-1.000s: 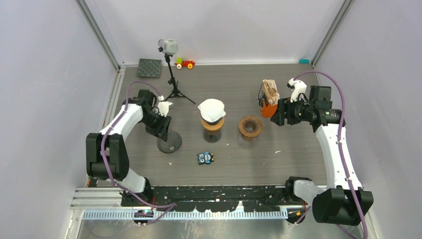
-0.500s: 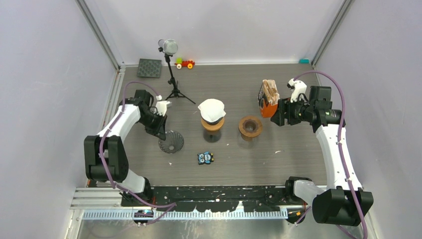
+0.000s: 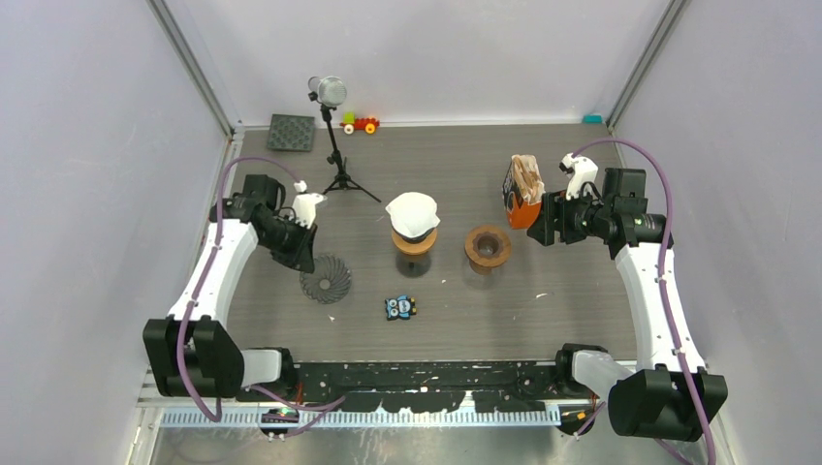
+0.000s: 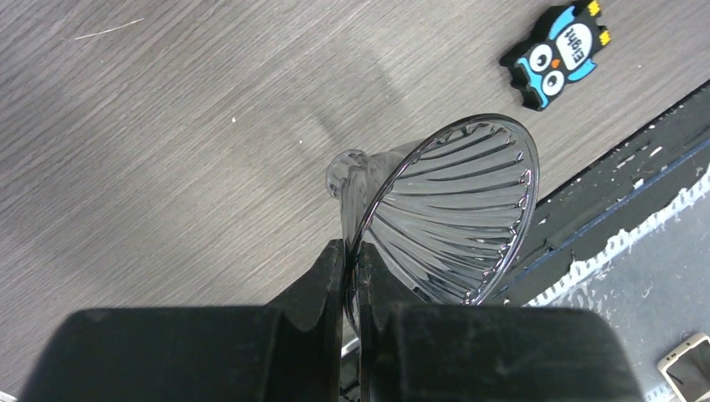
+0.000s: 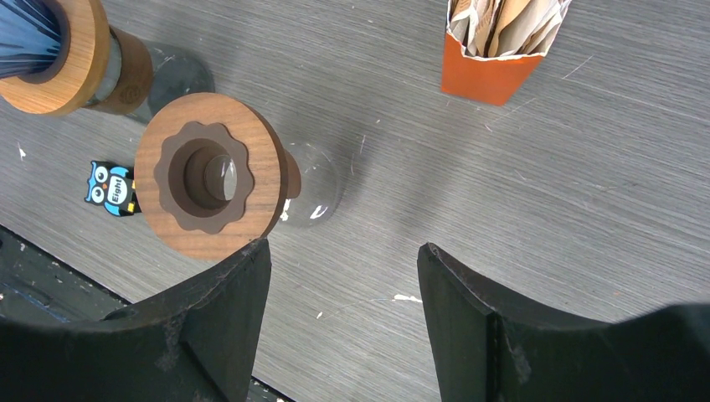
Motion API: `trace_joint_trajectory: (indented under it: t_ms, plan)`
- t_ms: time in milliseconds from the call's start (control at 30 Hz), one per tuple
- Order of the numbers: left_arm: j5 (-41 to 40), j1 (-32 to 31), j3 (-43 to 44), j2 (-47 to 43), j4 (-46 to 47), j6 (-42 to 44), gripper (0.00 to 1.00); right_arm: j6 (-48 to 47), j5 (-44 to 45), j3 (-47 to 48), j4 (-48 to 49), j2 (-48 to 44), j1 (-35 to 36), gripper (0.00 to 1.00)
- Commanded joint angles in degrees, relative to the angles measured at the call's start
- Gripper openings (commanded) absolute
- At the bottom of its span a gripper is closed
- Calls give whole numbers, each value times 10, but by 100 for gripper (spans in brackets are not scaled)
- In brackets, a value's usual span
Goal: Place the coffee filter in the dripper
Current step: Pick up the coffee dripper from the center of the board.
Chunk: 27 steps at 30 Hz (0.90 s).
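My left gripper [image 3: 303,256] is shut on the rim of a clear ribbed glass dripper [image 3: 326,279], held tilted above the table's left side. In the left wrist view the jaws [image 4: 352,251] pinch the dripper's rim [image 4: 452,213], its mouth facing the table's front edge. A white coffee filter [image 3: 413,213] sits in the wood-collared carafe [image 3: 414,242] at the centre. An orange box of brown filters [image 3: 523,192] stands at the right and also shows in the right wrist view [image 5: 494,50]. My right gripper [image 3: 543,219] is open and empty beside that box, its jaws [image 5: 343,251] wide apart.
A second carafe with a wooden ring top [image 3: 487,246] stands right of centre and also shows in the right wrist view [image 5: 209,174]. An owl eraser [image 3: 399,307] lies near the front. A microphone on a tripod [image 3: 332,116], a black mat [image 3: 291,133] and a toy car [image 3: 362,124] are at the back.
My left gripper has closed on the dripper and risen a little. The right arm has not moved.
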Motion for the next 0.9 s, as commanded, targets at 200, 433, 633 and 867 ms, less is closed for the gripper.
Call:
trace_joint_trajectory:
  t_ms: [200, 433, 633, 867]
  plan:
    - [80, 4, 63, -63, -80, 12, 0, -5, -5, 2, 16, -9, 2, 69]
    - [137, 2, 113, -81, -119, -9, 0, -5, -23, 2, 19, -10, 2, 70]
    - [157, -26, 165, -94, -134, -41, 0, -3, -42, 2, 26, -20, 4, 70]
    - [141, -117, 237, -90, -111, -115, 0, 0, -42, 21, 27, -19, 18, 70]
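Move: The left hand already holds the clear dripper by its rim; the wood-collared glass server lies about 36 cm to its right, 4 cm farther out, its middle some 6 cm lower. The blue dripper with its filter, on its carafe, stands about 14 cm left of that server and level with it; the owl eraser is some 19 cm right of the left hand and 4 cm nearer the base. From the right hand the server is about 11 cm left, 1 cm back and 13 cm below. Keeping its pinch, the left hand lifts the dripper about 13 cm, veering some 6 cm right, tilting gradually. ##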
